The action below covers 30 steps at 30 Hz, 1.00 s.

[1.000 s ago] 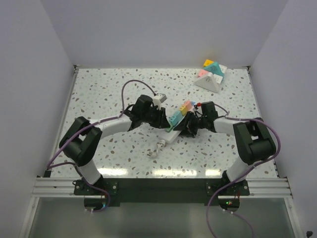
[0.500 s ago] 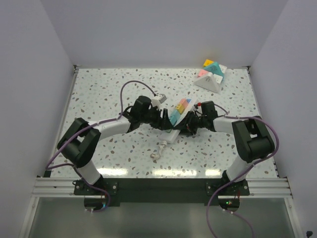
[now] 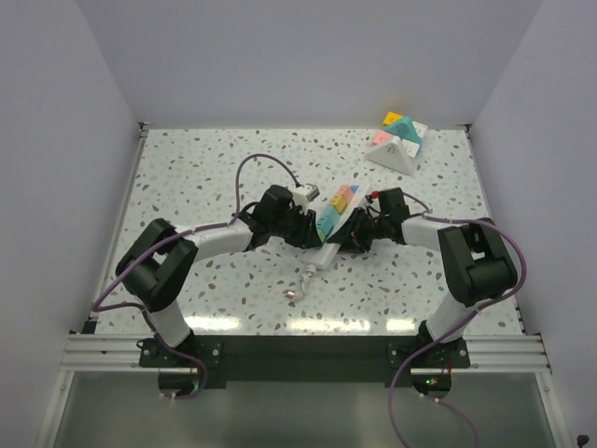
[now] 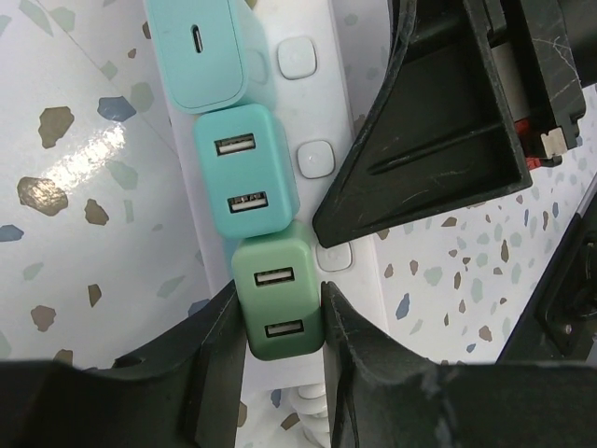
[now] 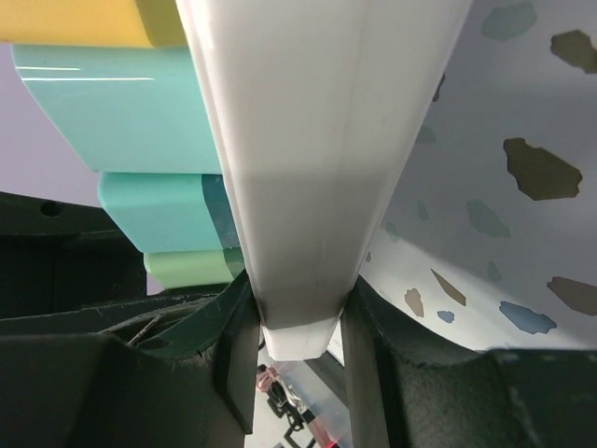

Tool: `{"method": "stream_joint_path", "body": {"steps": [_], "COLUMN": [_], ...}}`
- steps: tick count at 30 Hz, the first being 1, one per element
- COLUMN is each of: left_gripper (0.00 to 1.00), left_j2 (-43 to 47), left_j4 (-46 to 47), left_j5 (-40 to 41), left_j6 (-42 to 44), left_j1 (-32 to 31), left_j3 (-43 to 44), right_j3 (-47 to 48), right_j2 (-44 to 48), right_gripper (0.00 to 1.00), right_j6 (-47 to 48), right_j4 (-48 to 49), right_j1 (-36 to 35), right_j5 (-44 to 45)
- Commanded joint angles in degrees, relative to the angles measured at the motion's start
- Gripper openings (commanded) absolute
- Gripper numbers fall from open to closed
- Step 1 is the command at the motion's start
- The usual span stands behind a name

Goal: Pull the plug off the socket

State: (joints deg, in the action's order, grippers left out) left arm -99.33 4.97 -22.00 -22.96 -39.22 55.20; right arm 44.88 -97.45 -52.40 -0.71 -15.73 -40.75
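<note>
A white power strip [image 3: 338, 231] lies slantwise mid-table with several coloured plugs in a row on it. In the left wrist view my left gripper [image 4: 280, 322] is shut on the green plug [image 4: 277, 299], the nearest of the row, one finger on each side; a teal plug [image 4: 244, 174] sits beside it. The green plug still sits on the power strip [image 4: 317, 112]. In the right wrist view my right gripper [image 5: 297, 322] is shut on the power strip [image 5: 317, 140], fingers on its two long sides. The two grippers meet at the strip [image 3: 322, 233].
The strip's white cord [image 3: 300, 280] trails toward the near edge. A pyramid of coloured triangular blocks [image 3: 397, 142] stands at the back right. White side walls enclose the speckled table [image 3: 205, 168].
The power strip has turned a little with both grippers on it. The cord end has slid along with it.
</note>
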Motion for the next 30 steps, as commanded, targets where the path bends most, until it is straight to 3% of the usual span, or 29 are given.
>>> {"method": "stream_joint_path", "body": {"steps": [1, 5, 10, 16, 19, 21, 23, 25, 30], "left_gripper": [0.0, 0.0, 0.0, 0.0, 0.0, 0.0, 0.0, 0.0, 0.0], "left_j2": [-0.52, 5.17, 14.06, 20.75, 23.56, 26.64, 26.82, 25.77, 21.2], "left_j4": [1.18, 2.76, 5.84, 6.28, 0.23, -4.85, -9.79, -13.4, -11.57], "left_j5": [0.99, 1.44, -3.75, -8.76, -5.44, 2.98, 8.7, 9.25, 9.95], "left_j6": [0.11, -2.17, -7.97, -10.88, -7.99, -5.17, -3.68, -1.48, -0.77], "left_j1": [-0.59, 0.54, 5.98, 13.28, 16.52, 20.04, 27.86, 35.22, 43.87], "left_j3": [0.17, -1.41, -4.22, -10.1, -9.94, -9.94, -9.59, -8.01, -7.48], "right_j3": [2.4, 3.1, 4.34, 3.02, 3.19, 3.54, 3.89, 4.95, 6.71], "right_j2": [1.56, 0.16, -3.44, -6.26, -6.26, -5.65, -4.42, -3.46, -2.66], "right_gripper": [0.0, 0.0, 0.0, 0.0, 0.0, 0.0, 0.0, 0.0, 0.0], "right_j6": [2.13, 5.28, 10.56, 12.32, 12.85, 13.2, 13.81, 14.6, 16.37], "right_j4": [-1.22, -6.91, -13.78, -13.27, -13.44, -13.96, -14.84, -16.68, -18.27], "right_j1": [-0.45, -0.36, -0.1, 0.61, 0.7, 0.7, 0.7, 0.61, 0.61], "right_j5": [1.02, 5.15, 11.39, 14.47, 14.12, 14.03, 13.86, 13.59, 12.72]}}
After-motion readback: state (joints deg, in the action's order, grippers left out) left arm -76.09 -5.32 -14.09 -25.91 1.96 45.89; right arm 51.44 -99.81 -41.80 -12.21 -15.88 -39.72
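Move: The green plug is already between my left fingers, right at the hand point, still in its place near the socket strip's near end. The strip's middle lies roughly 4 cm ahead of my left hand, 5 cm right and 3 cm lower; the teal two-port plug sits about 4 cm ahead and 1 cm right, and the white cord some 10 cm back, 4 cm left and 5 cm lower. From my right hand, which grips the strip, the plug is about 3 cm left, 2 cm back and 3 cm higher. Keeping my left fingers shut on the green plug, I draw it up off the strip, about 10 cm, easing left and forward on the way. Then I sweep it fast to the left, some 30 cm over the whole move, turning counter-clockwise about 50 degrees and sinking again towards the end. My right hand keeps the strip pinched near the plug's place, dipping barely 1 cm and rolling slightly. ##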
